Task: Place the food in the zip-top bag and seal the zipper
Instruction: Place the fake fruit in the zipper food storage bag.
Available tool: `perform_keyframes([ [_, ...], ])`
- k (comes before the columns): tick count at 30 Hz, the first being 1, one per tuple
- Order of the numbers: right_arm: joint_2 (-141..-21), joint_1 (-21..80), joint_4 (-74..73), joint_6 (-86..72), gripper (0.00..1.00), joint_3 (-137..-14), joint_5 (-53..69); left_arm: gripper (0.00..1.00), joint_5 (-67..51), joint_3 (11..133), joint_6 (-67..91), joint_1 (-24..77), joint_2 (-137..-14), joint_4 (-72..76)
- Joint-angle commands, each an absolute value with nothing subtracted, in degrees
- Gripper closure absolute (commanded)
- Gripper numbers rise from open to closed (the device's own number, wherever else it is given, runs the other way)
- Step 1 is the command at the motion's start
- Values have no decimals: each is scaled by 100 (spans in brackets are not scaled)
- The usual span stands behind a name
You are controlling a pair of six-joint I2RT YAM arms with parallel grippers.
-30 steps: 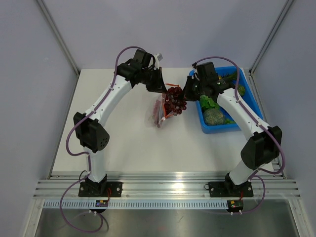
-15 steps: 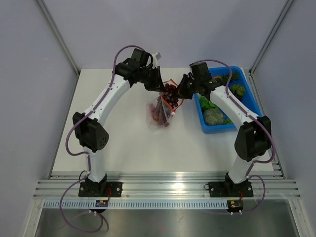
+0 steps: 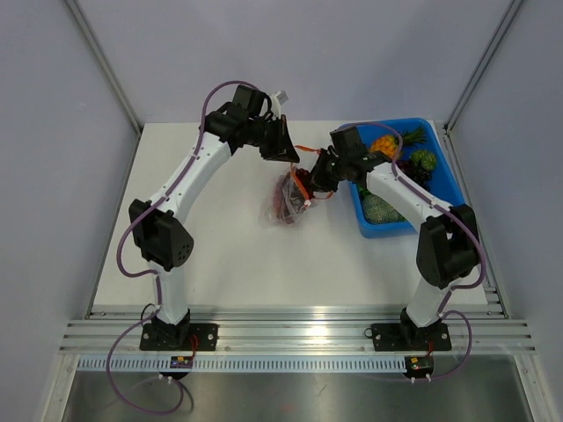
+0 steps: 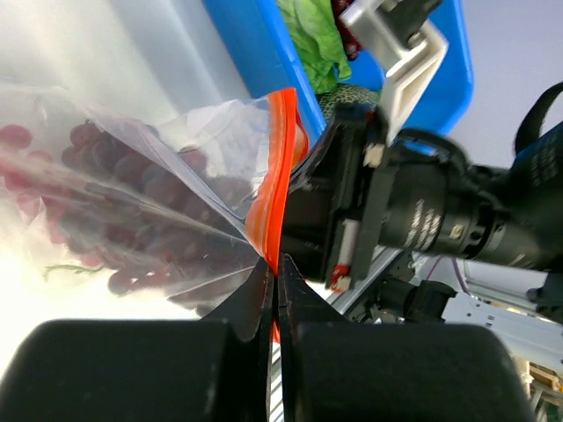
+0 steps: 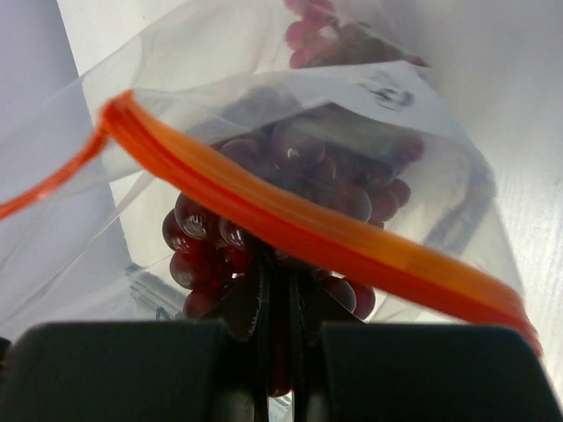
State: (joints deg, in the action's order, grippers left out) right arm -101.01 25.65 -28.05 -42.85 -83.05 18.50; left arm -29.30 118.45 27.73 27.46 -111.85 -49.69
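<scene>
The zip-top bag (image 3: 283, 200) hangs clear and crinkly over the table's middle, with dark purple grapes (image 4: 132, 189) inside it. My left gripper (image 4: 274, 268) is shut on the orange-red zipper (image 4: 280, 167) at one end and holds the mouth up (image 3: 295, 158). My right gripper (image 5: 280, 264) is shut on a bunch of dark red grapes (image 5: 198, 237) just under the zipper strip (image 5: 308, 230), at the bag's open mouth (image 3: 310, 182). More food, among it a green leafy piece (image 4: 312, 35), lies in the blue bin.
The blue bin (image 3: 444, 167) stands at the right back of the table, holding an orange fruit (image 3: 384, 143), a green piece (image 3: 423, 160) and a netted round fruit (image 3: 378, 208). The right arm's wrist (image 4: 422, 220) is close beside the left fingers.
The right arm has swung left from beside the bin and carried its grape bunch down to the bag's mouth. The bag has shifted slightly; the left gripper keeps its hold.
</scene>
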Motion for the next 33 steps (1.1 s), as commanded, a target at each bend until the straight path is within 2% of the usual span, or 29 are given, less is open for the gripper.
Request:
perform_keyframes([
  [1,-9940,2839,-2426,-4236,100,-8490,1828,100,-3419,11813,2962,2742,-10934,-4386],
  [10,-10239,3181,-2179,-4351,98,-8770,1828,100,-3437,11707,2918,2733,-10811,-4395],
  [13,-10336,3190,-2513,-4122,72,-8912,1671,100,-3463,11707,2927,2725,-10784,-4395],
  [15,-10118,3182,-2566,-4026,64,-8860,1495,100,-3445,11681,2909,2725,-10723,-4412],
  [19,-9835,3173,-3014,-3683,59,-9078,863,100,-3463,11593,2927,2716,-10635,-4351],
  [21,-9686,3173,-3278,-3507,50,-9167,669,100,-3454,11567,2909,2707,-10582,-4359],
  [24,-9484,3155,-3524,-3349,41,-9246,361,100,-3437,11453,2892,2707,-10512,-4316],
  [30,-9071,3094,-3779,-3147,39,-9106,-183,100,-3428,11224,2857,2663,-10380,-4280],
  [33,-8912,3015,-3884,-3085,32,-8966,-474,100,-3419,11206,2830,2654,-10362,-4306],
])
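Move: The dark grape bunch is already between the right hand's shut fingers inside the bag mouth; the middle of the bag lies about 6 cm left of that hand, level with it fore and aft, and roughly 8 cm below. In the blue bin, the melon is some 22 cm to the hand's right, straight across, and the pineapple is 22 cm right and 19 cm farther out, both about 11 cm lower. From the left hand, the bag's middle hangs about 18 cm straight below. The grape bunch is carried about 4 cm left, deeper into the bag, by the right hand, whose fingers then open well past halfway and let go of it. That hand next draws back about 6 cm to the right, rising some 8 cm out of the mouth while its fingers swing from left towards forward. The left fingers stay shut on the zipper edge, holding the bag up and easing slightly back. ##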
